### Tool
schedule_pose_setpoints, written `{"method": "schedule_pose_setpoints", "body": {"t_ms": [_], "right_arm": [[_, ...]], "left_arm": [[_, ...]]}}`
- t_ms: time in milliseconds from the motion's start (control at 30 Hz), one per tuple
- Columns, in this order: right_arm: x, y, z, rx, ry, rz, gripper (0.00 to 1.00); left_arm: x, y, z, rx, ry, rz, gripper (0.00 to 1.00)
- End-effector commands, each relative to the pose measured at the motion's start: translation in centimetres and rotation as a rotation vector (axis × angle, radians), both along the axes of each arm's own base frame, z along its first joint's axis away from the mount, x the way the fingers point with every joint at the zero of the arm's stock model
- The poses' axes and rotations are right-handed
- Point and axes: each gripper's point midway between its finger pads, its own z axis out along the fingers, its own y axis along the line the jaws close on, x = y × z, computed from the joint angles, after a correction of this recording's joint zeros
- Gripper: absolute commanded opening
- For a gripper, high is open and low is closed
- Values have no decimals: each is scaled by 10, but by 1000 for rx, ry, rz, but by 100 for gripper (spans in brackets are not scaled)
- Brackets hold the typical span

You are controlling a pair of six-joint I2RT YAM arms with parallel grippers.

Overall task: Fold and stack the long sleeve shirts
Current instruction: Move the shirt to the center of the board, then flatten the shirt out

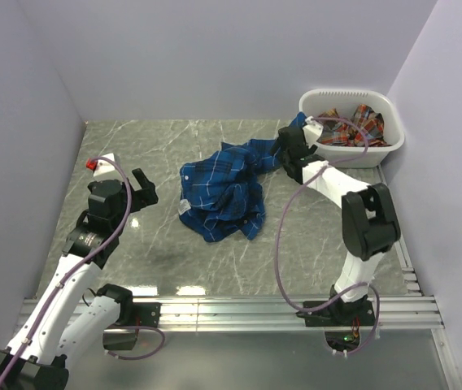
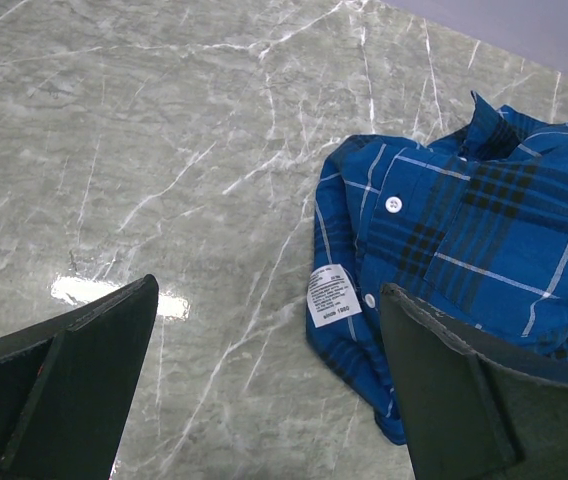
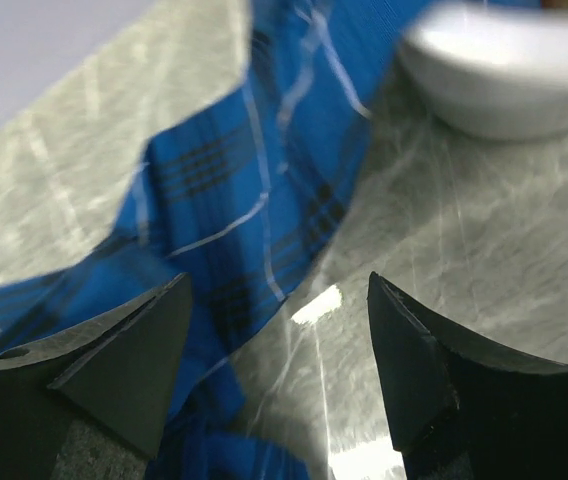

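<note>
A royal blue plaid long sleeve shirt (image 1: 223, 191) lies crumpled in the middle of the table, one end trailing up toward the basket. In the left wrist view the blue shirt (image 2: 484, 220) shows its buttons and a white label. A red-orange plaid shirt (image 1: 351, 120) sits bunched in the basket. My left gripper (image 1: 143, 188) hovers just left of the blue shirt, open (image 2: 269, 290), with only table between its fingers. My right gripper (image 1: 285, 151) is over the shirt's far right end beside the basket, open (image 3: 276, 290); the blue cloth (image 3: 234, 200) runs below its left finger, not pinched.
A white plastic basket (image 1: 390, 142) stands at the back right corner, its rim close to my right gripper (image 3: 504, 80). Purple walls close in the left, back and right. A metal rail (image 1: 231, 313) runs along the near edge.
</note>
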Motion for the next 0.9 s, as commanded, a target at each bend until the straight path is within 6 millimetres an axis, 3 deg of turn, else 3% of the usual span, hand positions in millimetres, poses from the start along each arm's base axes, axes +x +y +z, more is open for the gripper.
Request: {"method": "schedule_pose_setpoints", "body": {"t_ms": [0, 167, 200, 267, 367, 400, 467, 500, 567, 667, 700, 767, 800, 867], "right_arm": [[23, -14, 10, 77, -83, -190, 78], [31, -20, -6, 117, -96, -257, 75], [31, -21, -12, 109, -84, -260, 71], [41, -25, -7, 120, -124, -264, 64], [51, -26, 2, 91, -154, -241, 43], [57, -25, 12, 83, -173, -232, 25], [59, -28, 23, 39, -176, -216, 11], [59, -27, 38, 36, -200, -207, 0], [60, -26, 62, 6, -246, -170, 0], [55, -10, 111, -25, -334, -70, 0], [51, 6, 140, -17, -384, -20, 0], [46, 29, 168, -66, -423, 86, 0], [44, 42, 198, -72, -476, 126, 0], [35, 76, 219, -129, -496, 242, 0]], "left_arm": [[4, -3, 5, -2, -24, -19, 98], [4, -3, 5, 1, -25, -18, 98], [4, -3, 5, 0, -24, -18, 98], [4, -3, 7, -1, -30, -20, 98], [4, -3, 6, -1, -29, -23, 98], [4, -3, 7, -1, -31, -20, 98], [3, -3, 7, 0, -32, -22, 98], [3, -2, 8, 0, -37, -21, 98], [2, -3, 9, -1, -38, -22, 98], [2, -3, 9, -4, -42, -26, 97], [2, -4, 11, -5, -45, -28, 97], [2, -3, 10, -5, -44, -28, 97], [2, -4, 11, -7, -48, -32, 97], [1, -5, 11, -9, -48, -33, 97]]}}
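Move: The sleeve, trailing from the bunched shirt to the basket, is between my open right fingers. The spot to grip is about 4 cm ahead, 2 cm right and 4 cm below. The shirt's body lies roughly 18 cm left and 14 cm back of that hand, some 4 cm lower; the basket's middle is about 16 cm right and 2 cm ahead, at its height. From my left hand the sleeve is some 24 cm ahead, 40 cm right and 15 cm below. I ease my right hand down about 4 cm and forward onto the sleeve, swinging the wrist some 10 degrees clockwise, and shut the fingers from wide open to pinch the cloth. Keeping hold, I lift some 14 cm, tilting the fingertips up, and carry the sleeve left, away from the basket, faster towards the end. ##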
